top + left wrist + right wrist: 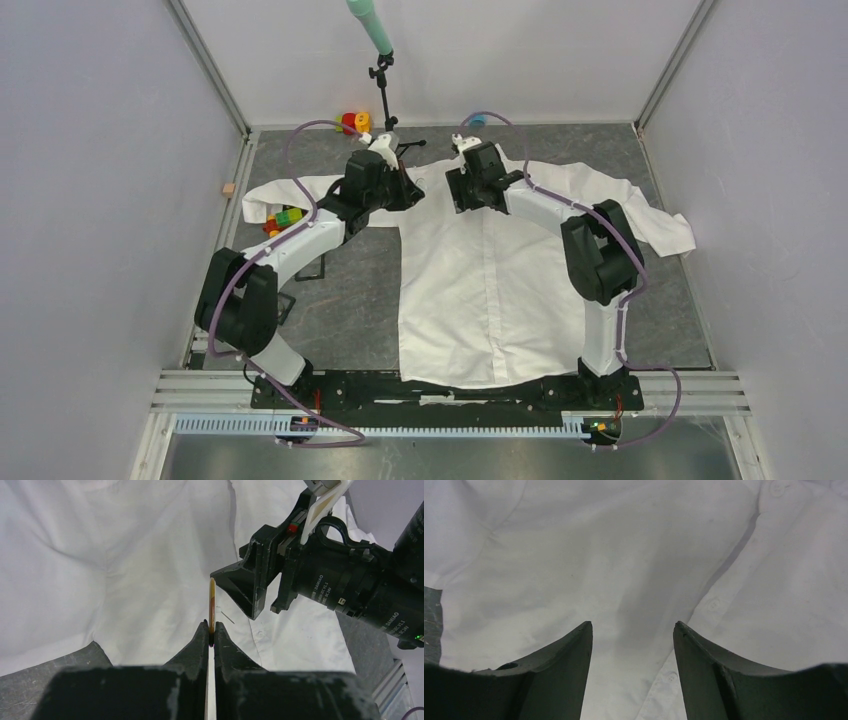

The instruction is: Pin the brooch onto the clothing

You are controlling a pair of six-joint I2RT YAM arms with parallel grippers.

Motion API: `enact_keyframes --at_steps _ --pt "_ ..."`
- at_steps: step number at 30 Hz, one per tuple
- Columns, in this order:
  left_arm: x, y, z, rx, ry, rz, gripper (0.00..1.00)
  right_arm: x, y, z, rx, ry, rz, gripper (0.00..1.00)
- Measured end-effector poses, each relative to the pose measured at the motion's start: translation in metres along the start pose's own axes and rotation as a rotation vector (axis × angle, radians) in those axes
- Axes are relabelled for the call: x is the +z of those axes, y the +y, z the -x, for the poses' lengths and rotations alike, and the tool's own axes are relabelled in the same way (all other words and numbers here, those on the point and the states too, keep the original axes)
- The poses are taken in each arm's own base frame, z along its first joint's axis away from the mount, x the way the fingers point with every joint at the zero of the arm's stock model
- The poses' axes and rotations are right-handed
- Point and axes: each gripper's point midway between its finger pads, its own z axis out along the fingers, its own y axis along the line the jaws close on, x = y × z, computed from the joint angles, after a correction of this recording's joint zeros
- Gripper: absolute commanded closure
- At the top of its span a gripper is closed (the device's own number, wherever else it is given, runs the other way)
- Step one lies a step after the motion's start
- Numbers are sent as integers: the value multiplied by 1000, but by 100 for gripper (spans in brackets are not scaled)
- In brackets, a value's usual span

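The clothing (pixel 480 290), a white collared shirt, lies flat on the grey table with its collar at the far side. My left gripper (pixel 211 626) is shut on the brooch (pixel 212 600), which shows edge-on as a thin orange-gold sliver standing up from the fingertips above the shirt's chest (pixel 125 555). A fine pin (pixel 228 617) sticks out just right of it. My right gripper (pixel 633 625) is open above the fabric (pixel 599 555) beside the button placket (pixel 713 603), with nothing between its fingers. In the top view both grippers, left (pixel 408 188) and right (pixel 462 190), face each other near the collar.
Coloured toy blocks (pixel 285 218) lie on the shirt's left sleeve, and more toys (pixel 354 122) sit at the back by a black stand with a green handle (pixel 372 30). A small wooden cube (pixel 229 189) rests at the left wall. Walls enclose three sides.
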Motion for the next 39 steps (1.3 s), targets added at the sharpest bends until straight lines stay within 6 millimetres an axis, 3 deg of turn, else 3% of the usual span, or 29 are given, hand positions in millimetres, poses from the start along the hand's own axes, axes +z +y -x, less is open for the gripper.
enact_keyframes --at_steps 7,15,19,24,27,29,32,39 --pt "7 6 -17 -14 33 12 98 3 13 -20 -15 39 -21 34" --pt "8 3 -19 -16 32 6 98 11 14 -44 -6 84 -27 42" --pt "9 1 -20 -14 32 6 98 15 13 -58 0 108 -31 58" --pt "10 0 -22 -9 31 12 98 18 14 -56 14 81 -27 69" --pt "13 2 -25 -8 36 20 98 18 14 -56 18 64 -24 84" --pt "17 5 -31 -8 47 34 98 16 14 -57 25 55 -22 95" --pt "27 13 -47 -7 82 60 98 15 15 -58 34 43 -18 100" --pt "53 24 -88 3 177 109 98 5 18 -67 52 4 21 100"
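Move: Just under the open right hand lies the patch of white shirt front to be gathered, about 3 cm back of it and 6 cm below. The button strip runs some 5 cm to the right of that patch; the collar is about 18 cm ahead of the hand and 5 cm to its right. From the left hand, still holding the brooch on edge, the patch lies level ahead, roughly 9 cm to the right and 15 cm down. Sinking about 5 cm onto the shirt front while easing back 3 cm, the right hand shuts its two-thirds-open fingers and pinches up the fabric beside the button strip, then draws it slightly back. The left hand, keeping its shut grip on the brooch, dips a little, waits, then drops, some 10 cm down in all and 3 cm right, tipping down towards the pinched cloth. ##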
